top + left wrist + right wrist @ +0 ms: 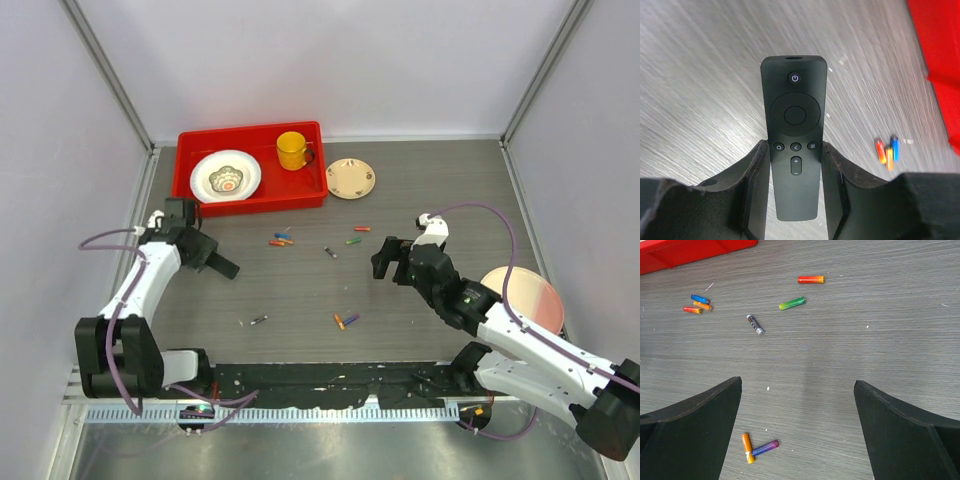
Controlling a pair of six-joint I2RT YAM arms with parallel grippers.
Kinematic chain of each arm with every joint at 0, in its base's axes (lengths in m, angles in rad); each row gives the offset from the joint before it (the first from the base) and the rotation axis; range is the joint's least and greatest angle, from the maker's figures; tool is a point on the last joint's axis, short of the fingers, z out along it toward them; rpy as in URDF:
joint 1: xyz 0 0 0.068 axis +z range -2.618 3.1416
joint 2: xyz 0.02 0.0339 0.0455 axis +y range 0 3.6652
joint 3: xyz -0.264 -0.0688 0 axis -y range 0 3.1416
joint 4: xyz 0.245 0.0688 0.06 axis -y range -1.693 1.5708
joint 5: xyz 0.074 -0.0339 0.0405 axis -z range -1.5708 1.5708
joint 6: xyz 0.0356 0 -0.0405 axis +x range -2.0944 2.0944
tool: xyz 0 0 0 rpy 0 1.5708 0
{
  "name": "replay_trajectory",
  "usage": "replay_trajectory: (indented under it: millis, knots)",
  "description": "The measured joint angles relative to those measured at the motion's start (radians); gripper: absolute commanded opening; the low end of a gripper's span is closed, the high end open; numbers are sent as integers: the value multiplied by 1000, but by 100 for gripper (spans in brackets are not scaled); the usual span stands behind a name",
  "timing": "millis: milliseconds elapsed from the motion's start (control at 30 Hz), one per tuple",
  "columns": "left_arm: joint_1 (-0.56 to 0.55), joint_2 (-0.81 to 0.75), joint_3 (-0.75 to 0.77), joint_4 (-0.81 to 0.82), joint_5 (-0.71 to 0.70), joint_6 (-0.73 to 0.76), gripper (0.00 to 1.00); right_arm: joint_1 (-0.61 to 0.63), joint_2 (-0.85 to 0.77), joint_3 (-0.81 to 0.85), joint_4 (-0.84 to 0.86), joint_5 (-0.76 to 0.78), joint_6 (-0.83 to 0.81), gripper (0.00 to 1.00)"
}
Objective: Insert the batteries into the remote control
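Note:
My left gripper (795,146) is shut on the lower half of the black remote control (795,100), its buttons facing the camera. In the top view the remote (224,267) sticks out of that gripper (205,255) at the table's left. Several batteries lie loose on the table: a blue, orange and red group (281,240) (887,150), a green one (792,303), a red one (810,279), a grey one (755,324), and an orange one (747,447) touching a purple one (765,447). My right gripper (797,382) (392,262) hovers open above the table with nothing between its fingers.
A red tray (195,150) at the back left holds a white plate (225,175) and a yellow mug (292,150). A small patterned plate (350,178) sits beside it. A pink plate (525,298) lies at the right. One more battery (259,320) lies near the front.

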Motion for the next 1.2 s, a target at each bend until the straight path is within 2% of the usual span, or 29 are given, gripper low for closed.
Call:
replay_trajectory:
  millis: [167,400,500,667,800,1000,1100,1200]
  knots:
    - [-123,-64,1,66,80,107,0,0,0,11,-8,0,-20,100]
    - [-418,-74,-14,328,235,264,0,0,-6,42,-37,8,-50,99]
    - [-485,-66,-67,510,330,292,0,0,-20,48,-55,10,-52,99]
    - [-512,-23,-219,843,475,309,0,0,-73,48,-91,35,-47,95]
    - [-526,83,-331,1160,569,253,0,0,-164,18,-87,42,-43,95]
    - [-533,225,-404,1618,652,72,0,0,-262,-26,-62,-85,-56,97]
    - [-534,275,-407,1790,679,-34,0,0,-259,-40,-32,-165,-49,98]
    - [-534,315,-409,1880,706,-116,0,0,-253,-74,19,-245,-21,98]
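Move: The left hand already holds the remote control about 8 cm above the table. The open right gripper, where it is being brought, lies some 43 cm to its right, 4 cm back and 6 cm higher. From the left hand, the three-battery cluster is 16 cm right and 8 ahead, the white battery 29 right and 5 ahead. For the right hand, the remote is about 42 cm left and 4 ahead; the orange-purple pair is 10 left, 8 back. Still pinching the remote control, the left hand carries it some 30 cm to the right towards the right gripper, rising, dipping slightly, then rising again to finish about 9 cm higher. Its wrist swings through roughly 90 degrees, from pointing down to pointing level and rightward. The right hand, open and empty, first rises, then draws back and edges left, turning slightly counter-clockwise. ##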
